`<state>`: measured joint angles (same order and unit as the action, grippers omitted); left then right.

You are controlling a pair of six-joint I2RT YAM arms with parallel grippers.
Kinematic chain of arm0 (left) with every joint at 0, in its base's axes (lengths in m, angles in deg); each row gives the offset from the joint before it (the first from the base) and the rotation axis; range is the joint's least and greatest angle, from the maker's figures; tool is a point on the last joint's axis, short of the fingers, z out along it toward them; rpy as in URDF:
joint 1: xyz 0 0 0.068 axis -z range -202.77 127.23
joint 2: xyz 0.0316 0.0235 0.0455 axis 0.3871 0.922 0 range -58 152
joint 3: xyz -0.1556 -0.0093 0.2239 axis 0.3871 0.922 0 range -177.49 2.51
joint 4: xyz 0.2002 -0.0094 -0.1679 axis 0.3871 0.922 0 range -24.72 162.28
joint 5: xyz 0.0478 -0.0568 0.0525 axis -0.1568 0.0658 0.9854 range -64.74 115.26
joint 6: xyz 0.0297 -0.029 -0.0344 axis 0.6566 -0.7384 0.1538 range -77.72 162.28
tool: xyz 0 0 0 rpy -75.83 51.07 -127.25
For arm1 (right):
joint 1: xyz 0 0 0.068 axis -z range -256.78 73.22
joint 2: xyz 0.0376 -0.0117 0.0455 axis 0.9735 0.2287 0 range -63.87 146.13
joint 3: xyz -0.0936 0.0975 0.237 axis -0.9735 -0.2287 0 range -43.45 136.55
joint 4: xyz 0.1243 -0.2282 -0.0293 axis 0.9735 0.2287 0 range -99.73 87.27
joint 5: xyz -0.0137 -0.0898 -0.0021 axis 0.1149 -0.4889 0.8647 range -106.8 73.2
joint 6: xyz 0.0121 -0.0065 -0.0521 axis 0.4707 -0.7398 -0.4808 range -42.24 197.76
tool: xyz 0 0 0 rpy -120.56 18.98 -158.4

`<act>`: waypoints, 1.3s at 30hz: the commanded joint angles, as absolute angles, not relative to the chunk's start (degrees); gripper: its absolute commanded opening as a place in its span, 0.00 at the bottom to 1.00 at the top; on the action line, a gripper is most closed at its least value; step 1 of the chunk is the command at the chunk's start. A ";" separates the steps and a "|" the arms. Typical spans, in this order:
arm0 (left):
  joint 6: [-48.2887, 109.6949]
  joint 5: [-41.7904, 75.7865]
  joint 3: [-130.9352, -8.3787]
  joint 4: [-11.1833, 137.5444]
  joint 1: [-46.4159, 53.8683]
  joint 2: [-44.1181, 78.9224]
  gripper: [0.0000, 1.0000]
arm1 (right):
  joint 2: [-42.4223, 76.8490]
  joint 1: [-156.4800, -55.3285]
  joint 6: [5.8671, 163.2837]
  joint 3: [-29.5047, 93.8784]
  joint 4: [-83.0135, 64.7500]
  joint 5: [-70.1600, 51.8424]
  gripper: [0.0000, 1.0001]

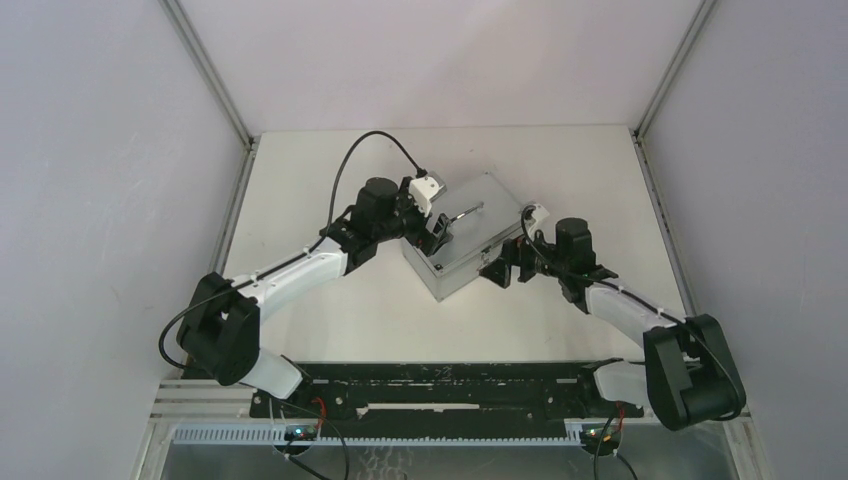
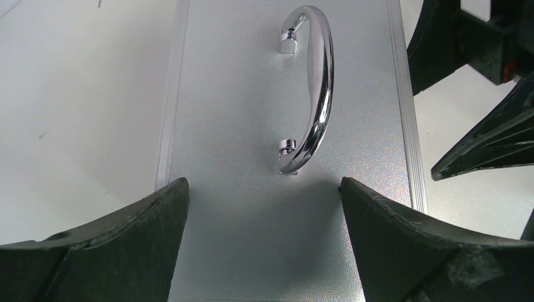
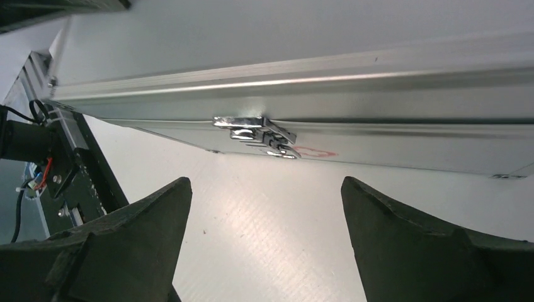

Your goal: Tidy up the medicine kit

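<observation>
The medicine kit is a grey metal box standing closed at the middle of the table, turned at an angle. Its chrome top handle lies flat on the lid. My left gripper is open over the lid's left end, its fingers spread above the lid just short of the handle. My right gripper is open and empty over the table beside the box's front side, facing the chrome front latch and a red mark next to it.
The white table is bordered by white walls at the back and sides. A black rail with the arm bases runs along the near edge. The right gripper's dark fingers show at the right of the left wrist view.
</observation>
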<state>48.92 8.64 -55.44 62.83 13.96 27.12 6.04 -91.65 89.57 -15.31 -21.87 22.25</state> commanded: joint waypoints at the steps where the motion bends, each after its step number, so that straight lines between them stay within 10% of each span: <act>1: 49.31 8.82 -54.27 64.93 14.40 27.37 0.92 | 8.70 -93.50 89.00 -13.65 -26.56 23.05 0.87; 39: 49.64 8.98 -54.29 64.49 14.40 27.94 0.92 | 10.07 -94.93 97.07 -14.00 -37.44 30.34 0.64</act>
<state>48.92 8.59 -55.44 62.83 14.00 27.12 9.58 -94.19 94.71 -15.37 -34.13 29.72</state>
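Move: The front latch of the medicine kit lies about 2 cm ahead of the right hand, 3 cm to its left and 1 cm above it. The lid handle stands roughly 9 cm ahead, 6 cm left and 5 cm above the right hand; the kit's near corner is some 5 cm back and 11 cm left of it. From the left hand, the latch lies about 9 cm right, 3 cm back and 6 cm below. Dipping, the right hand goes about 3 cm left, then lifts some 4 cm at the latch loop, fingers partly closing. ##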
